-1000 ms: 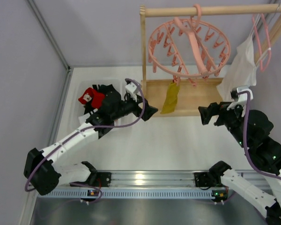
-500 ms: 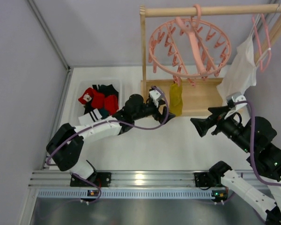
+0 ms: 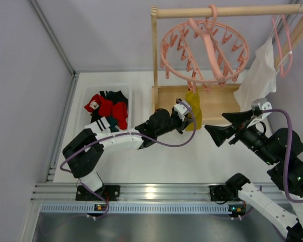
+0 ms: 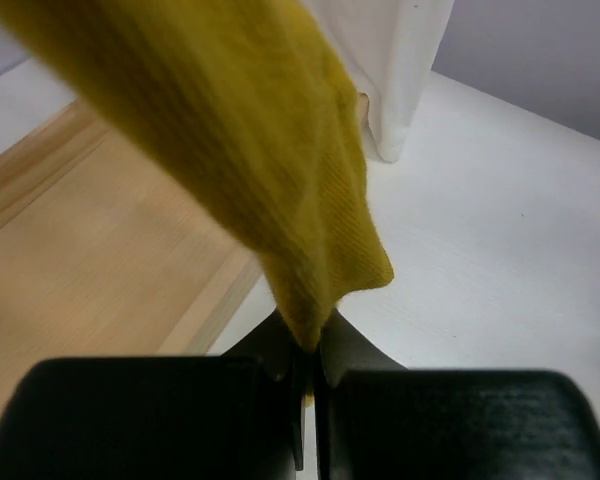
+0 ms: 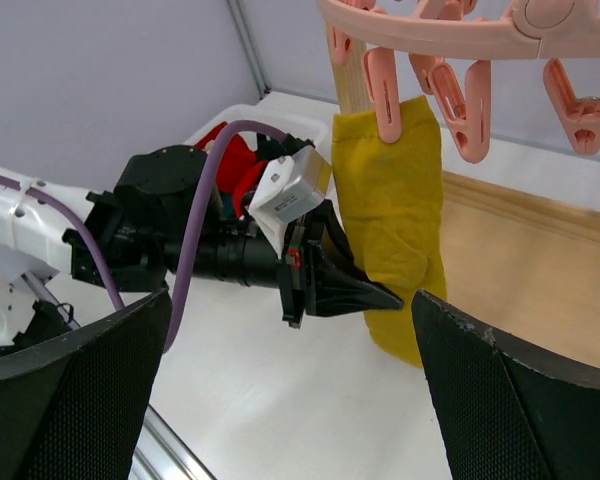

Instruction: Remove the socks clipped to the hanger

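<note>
The pink ring hanger [image 3: 204,43] hangs from the wooden rail, and most of its pegs are bare. One mustard yellow sock [image 3: 194,107] hangs from a front peg. My left gripper [image 3: 188,117] is shut on the sock's lower tip; the left wrist view shows the sock [image 4: 260,150] pinched between the closed fingers of that gripper [image 4: 308,350]. My right gripper [image 3: 215,122] is open and empty, just right of the sock and apart from it. In the right wrist view the sock [image 5: 395,230] hangs under the hanger [image 5: 450,35], and the left gripper [image 5: 385,297] is at its lower left.
A white bin [image 3: 127,93] at the left holds red [image 3: 103,106], black and striped socks. The wooden rack's post [image 3: 154,55] and base [image 3: 217,101] stand behind the sock. A white garment [image 3: 260,70] hangs on a thin pink hanger [image 3: 285,45] at the right.
My left arm has swung right from the bin to the yellow sock and closed on its lower tip. My right gripper has shifted slightly toward the sock.
</note>
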Robot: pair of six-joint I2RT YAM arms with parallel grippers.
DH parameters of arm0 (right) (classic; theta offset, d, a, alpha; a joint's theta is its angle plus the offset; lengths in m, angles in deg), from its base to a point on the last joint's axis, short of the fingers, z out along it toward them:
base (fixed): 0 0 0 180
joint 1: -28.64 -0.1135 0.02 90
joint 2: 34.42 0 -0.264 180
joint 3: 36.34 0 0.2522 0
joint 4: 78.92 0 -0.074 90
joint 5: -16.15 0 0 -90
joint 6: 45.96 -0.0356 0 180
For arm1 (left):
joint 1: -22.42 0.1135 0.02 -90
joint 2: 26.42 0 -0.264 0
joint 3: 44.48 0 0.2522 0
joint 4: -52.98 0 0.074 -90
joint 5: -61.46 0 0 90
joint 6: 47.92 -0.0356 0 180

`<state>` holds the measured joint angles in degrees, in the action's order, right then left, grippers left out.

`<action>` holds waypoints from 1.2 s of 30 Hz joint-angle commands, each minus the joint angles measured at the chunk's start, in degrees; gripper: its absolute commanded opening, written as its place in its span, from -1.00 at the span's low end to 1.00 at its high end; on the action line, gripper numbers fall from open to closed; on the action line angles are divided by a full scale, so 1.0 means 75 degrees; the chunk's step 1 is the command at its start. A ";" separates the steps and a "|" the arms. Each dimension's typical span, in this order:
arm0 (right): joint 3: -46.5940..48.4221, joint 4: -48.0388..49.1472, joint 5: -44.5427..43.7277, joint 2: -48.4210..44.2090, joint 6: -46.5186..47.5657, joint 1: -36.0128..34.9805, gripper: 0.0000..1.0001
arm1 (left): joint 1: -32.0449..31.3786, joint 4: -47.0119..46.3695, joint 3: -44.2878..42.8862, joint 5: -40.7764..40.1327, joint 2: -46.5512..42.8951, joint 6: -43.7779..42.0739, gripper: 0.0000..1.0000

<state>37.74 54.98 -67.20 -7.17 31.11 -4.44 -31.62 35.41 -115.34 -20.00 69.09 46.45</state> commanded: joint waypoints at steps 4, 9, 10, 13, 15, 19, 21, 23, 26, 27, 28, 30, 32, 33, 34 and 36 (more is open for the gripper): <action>0.0629 0.0586 -0.0546 0.0806 -0.0737 0.0087 0.99 | -0.0971 -0.0697 -0.0343 -0.3249 -0.0253 -0.0077 -1.00; 0.2244 -0.0362 -0.1179 0.1920 -0.0714 0.0098 0.97 | -0.2144 -0.0697 -0.0928 -0.6302 0.0214 -0.1071 -1.00; 0.2491 -0.0527 -0.1505 0.2305 -0.0702 0.0087 0.87 | -0.2401 -0.0697 -0.1196 -0.6631 0.0331 -0.1213 -1.00; 0.3440 -0.1311 -0.2080 0.3090 -0.0492 0.0086 0.65 | -0.2801 -0.0697 -0.1759 -0.7558 0.0847 -0.1740 -1.00; 0.4167 -0.2001 -0.2246 0.3525 -0.0222 0.0087 0.58 | -0.2977 -0.0686 -0.2076 -0.7992 0.1222 -0.2184 -1.00; 0.4976 -0.2637 -0.2946 0.4358 0.0036 -0.0146 0.34 | -0.3399 -0.0674 -0.3106 -0.8450 0.1901 -0.3041 -1.00; 0.5200 -0.2754 -0.3474 0.4523 0.0211 -0.0404 0.29 | -0.3493 -0.0686 -0.3447 -0.8556 0.2288 -0.3438 -1.00; 0.5480 -0.3081 -0.4272 0.4874 0.0457 -0.0884 0.29 | -0.3634 -0.0686 -0.3834 -0.8533 0.2605 -0.3627 -1.00; 0.5657 -0.3411 -0.5209 0.5308 0.0692 -0.1541 0.29 | -0.3786 -0.0662 -0.4198 -0.8276 0.2898 -0.3944 -1.00; 0.5669 -0.3446 -0.5467 0.5367 0.0716 -0.1693 0.29 | -0.3810 -0.0651 -0.4257 -0.8205 0.2957 -0.3956 -1.00; 0.5681 -0.3527 -0.6003 0.5495 0.0739 -0.1950 0.29 | -0.3833 -0.0651 -0.4362 -0.8135 0.3050 -0.3933 -1.00; 0.5692 -0.3633 -0.6580 0.5694 0.0798 -0.2163 0.29 | -0.3857 -0.0650 -0.4456 -0.8064 0.3110 -0.3898 -1.00; 0.5739 -0.3832 -0.7412 0.5824 0.0810 -0.2397 0.29 | -0.3880 -0.0650 -0.4527 -0.8029 0.3180 -0.3898 -1.00; 0.5751 -0.3902 -0.7867 0.5929 0.0810 -0.2514 0.28 | -0.3892 -0.0651 -0.4574 -0.8005 0.3203 -0.3909 -1.00; 0.5774 -0.3973 -0.8081 0.5988 0.0798 -0.2573 0.28 | -0.3904 -0.0639 -0.4586 -0.7982 0.3238 -0.3910 -1.00; 0.5763 -0.4067 -0.8514 0.6082 0.0798 -0.2713 0.25 | -0.3915 -0.0651 -0.4644 -0.7970 0.3251 -0.3921 -1.00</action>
<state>77.74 27.62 -119.85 38.01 36.25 -22.95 -60.51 33.34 -147.50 -80.42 93.17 17.94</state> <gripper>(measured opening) 0.633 0.014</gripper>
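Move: The clip holding the yellow sock is about 14 cm ahead of the right hand, 5 cm to its left and about level in height. The nearest empty clip hangs about 14 cm ahead and 2 cm left; the white cloth's middle is some 14 cm ahead, 12 cm right and 10 cm lower. The left hand already grips the sock low down, with that clip some 14 cm above, 1 cm ahead and 1 cm right. Left keeps its pinch, dragging the yellow sock 11 cm right and back; right reaches 11 cm forward, fingers narrowing. ##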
